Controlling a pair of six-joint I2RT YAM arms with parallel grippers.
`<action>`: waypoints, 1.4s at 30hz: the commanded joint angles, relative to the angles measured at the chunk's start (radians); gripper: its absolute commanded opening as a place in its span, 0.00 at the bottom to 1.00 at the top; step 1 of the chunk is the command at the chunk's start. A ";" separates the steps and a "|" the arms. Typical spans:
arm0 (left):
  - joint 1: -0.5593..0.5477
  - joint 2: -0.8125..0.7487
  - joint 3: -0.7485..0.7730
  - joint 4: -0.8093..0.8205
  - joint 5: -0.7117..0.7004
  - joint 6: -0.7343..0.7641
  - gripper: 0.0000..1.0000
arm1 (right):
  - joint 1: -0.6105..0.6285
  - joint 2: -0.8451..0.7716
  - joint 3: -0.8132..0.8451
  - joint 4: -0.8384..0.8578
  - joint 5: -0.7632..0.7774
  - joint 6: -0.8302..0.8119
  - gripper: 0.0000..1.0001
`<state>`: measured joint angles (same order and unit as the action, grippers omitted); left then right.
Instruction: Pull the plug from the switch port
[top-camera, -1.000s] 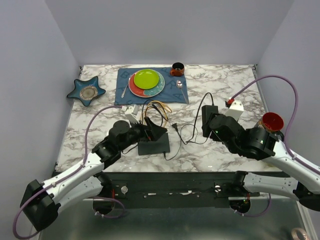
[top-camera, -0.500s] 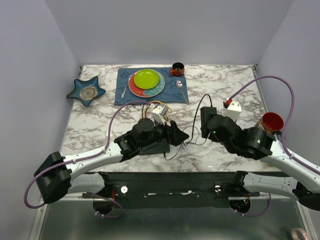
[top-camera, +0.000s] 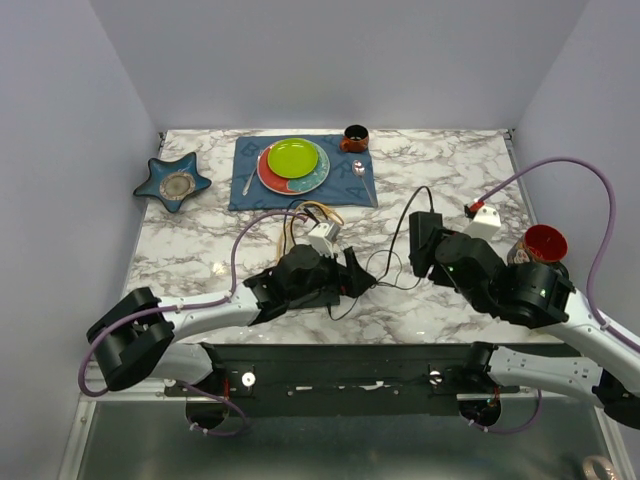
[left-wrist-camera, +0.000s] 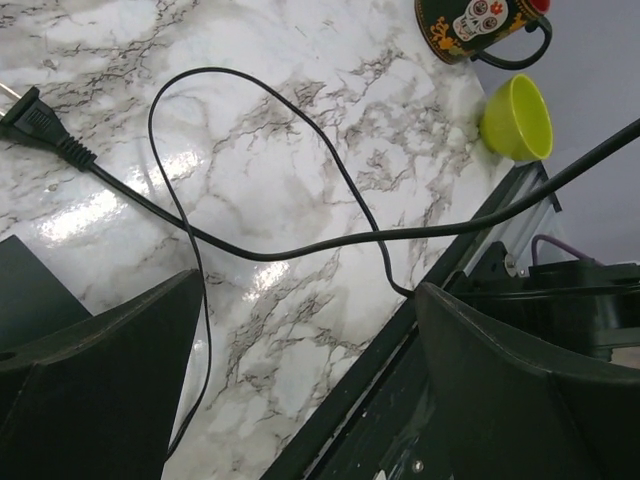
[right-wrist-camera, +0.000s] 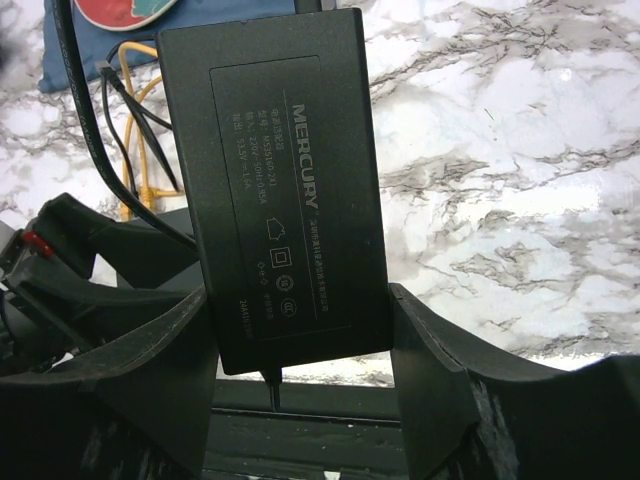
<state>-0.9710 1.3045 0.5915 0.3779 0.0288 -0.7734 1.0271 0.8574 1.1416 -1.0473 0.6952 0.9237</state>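
The switch (top-camera: 322, 297) is a flat black box near the table's front, mostly covered by my left arm. Any plug in its port is hidden. My left gripper (top-camera: 358, 272) (left-wrist-camera: 310, 285) hangs open just right of the switch, over bare marble and a looping black cord (left-wrist-camera: 250, 130), holding nothing. A two-pronged mains plug (left-wrist-camera: 30, 115) lies loose on the marble. My right gripper (top-camera: 425, 252) (right-wrist-camera: 300, 292) is shut on the black power brick (right-wrist-camera: 280, 170) (top-camera: 420, 228), both fingers against its sides. Yellow cables (right-wrist-camera: 140, 150) (top-camera: 318, 212) run behind the switch.
A blue mat (top-camera: 362, 185) with a green plate (top-camera: 292, 157) and a brown cup (top-camera: 354, 137) lies at the back. A star dish (top-camera: 173, 182) sits back left. A skull mug (left-wrist-camera: 470, 25) (top-camera: 544, 243) and a green cup (left-wrist-camera: 517, 117) stand at the right. The table's front rail (left-wrist-camera: 400, 350) is close.
My left arm has swung right across the switch, carrying its open gripper from over the box to its right side. The right gripper has shifted slightly right with the brick.
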 joint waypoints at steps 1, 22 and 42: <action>-0.008 -0.027 -0.002 0.164 0.016 -0.030 0.99 | -0.002 -0.034 -0.016 -0.006 0.021 0.029 0.01; -0.040 0.130 0.171 0.174 0.079 0.017 0.98 | -0.004 -0.020 -0.029 0.026 -0.008 0.014 0.01; -0.037 0.070 0.356 -0.322 -0.257 0.163 0.00 | -0.004 -0.086 0.020 -0.046 0.052 0.001 0.01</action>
<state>-1.0084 1.4982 0.8658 0.2008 -0.0822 -0.6960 1.0271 0.8021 1.1320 -1.0889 0.6708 0.9161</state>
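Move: The open left hand is going for the thick black cord that hangs from the adapter: that stretch lies about 3 cm ahead, 4 cm right and 3 cm below. The cord's pronged plug lies about 7 cm ahead, 1 cm left and 8 cm below; the flat black box is 3 cm back, 13 cm left and equally low. The adapter hangs 6 cm ahead, 13 right and 10 above. From the right hand, the stretch is about 1 cm ahead, 10 left and 13 below. The left fingers close from wide open to nearly shut and pinch the thick cord between their tips. To get there the left hand rises about 8 cm, shifts some 5 cm to the right, sinks back to its starting height, and finishes forward and slightly left as the fingers shut. The right hand keeps its grip on the adapter, nearly still. ##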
